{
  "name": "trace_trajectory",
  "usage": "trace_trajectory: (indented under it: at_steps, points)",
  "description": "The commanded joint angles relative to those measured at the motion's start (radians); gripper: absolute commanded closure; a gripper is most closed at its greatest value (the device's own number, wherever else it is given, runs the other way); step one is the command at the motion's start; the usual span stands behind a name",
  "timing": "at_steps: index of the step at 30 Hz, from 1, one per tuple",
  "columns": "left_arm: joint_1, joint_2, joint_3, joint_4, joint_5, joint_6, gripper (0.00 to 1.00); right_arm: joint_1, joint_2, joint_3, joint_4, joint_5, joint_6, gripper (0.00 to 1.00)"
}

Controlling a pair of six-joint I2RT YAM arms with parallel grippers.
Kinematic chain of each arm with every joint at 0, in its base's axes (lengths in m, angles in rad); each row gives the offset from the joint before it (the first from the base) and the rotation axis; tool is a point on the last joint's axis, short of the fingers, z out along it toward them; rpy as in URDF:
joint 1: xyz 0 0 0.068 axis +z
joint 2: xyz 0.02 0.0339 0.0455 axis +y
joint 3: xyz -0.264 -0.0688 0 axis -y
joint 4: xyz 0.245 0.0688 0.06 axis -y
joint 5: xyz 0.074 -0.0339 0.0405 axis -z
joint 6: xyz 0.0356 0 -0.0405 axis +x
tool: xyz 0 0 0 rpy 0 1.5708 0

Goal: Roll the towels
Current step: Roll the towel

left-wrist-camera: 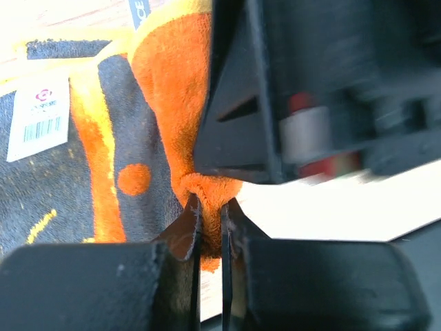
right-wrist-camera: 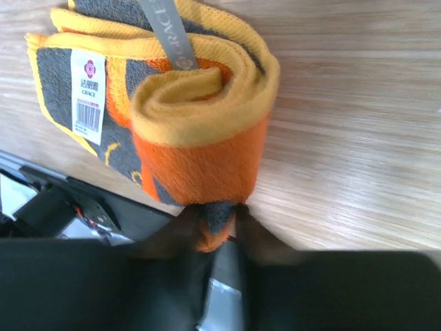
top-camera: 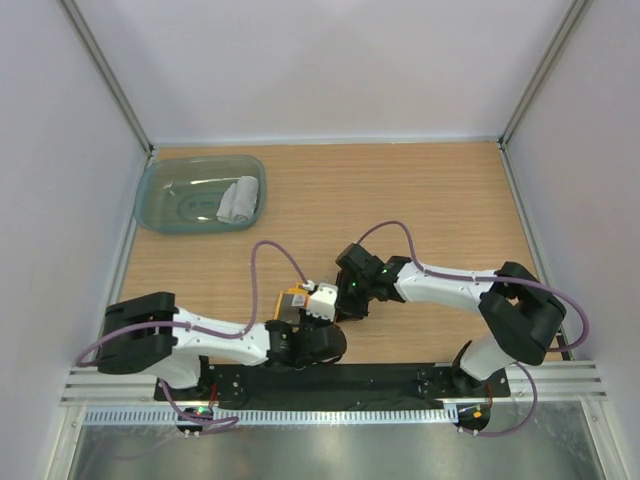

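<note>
The orange towel point(top-camera: 293, 301) with a grey face lies partly rolled near the table's front edge, between both arms. In the right wrist view the orange towel point(right-wrist-camera: 200, 117) shows a rolled end with a yellow hem and a white label. My right gripper point(right-wrist-camera: 219, 219) is opening at its near edge. In the left wrist view my left gripper point(left-wrist-camera: 211, 210) is shut on a fold of the orange towel point(left-wrist-camera: 165, 96). The grey towel point(top-camera: 238, 200) lies rolled in the teal tub point(top-camera: 165, 205) at the back left.
The black base rail point(top-camera: 330, 385) runs along the front edge just in front of the towel. White walls and metal posts bound the wooden table point(top-camera: 440, 200) on three sides. Purple cables loop over both arms.
</note>
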Motion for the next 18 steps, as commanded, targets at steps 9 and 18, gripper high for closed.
trace_trajectory:
  at_steps: [9,18]
  points:
    - [0.123,-0.227,-0.222,0.206,0.185,-0.061,1.0,-0.224,-0.08,0.19,-0.229,-0.015,-0.279,0.37]
    - [0.234,-0.423,-0.45,0.426,0.296,-0.275,1.0,-0.261,-0.19,0.113,-0.033,-0.142,-0.319,0.36]
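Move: Both hands already pinch the towel roll by its near end. Its middle lies about 5 cm ahead of the left hand and 1 cm to its right, and about 3 cm ahead and 3 cm left of the right hand. The flat tail lies some 5 cm ahead and 6 cm left of the left hand, at table level. Right hand opens, frees the roll, retreats 8 cm forward-up and rightward; left keeps pinching, dragging 4 cm left, rolling 25°. ##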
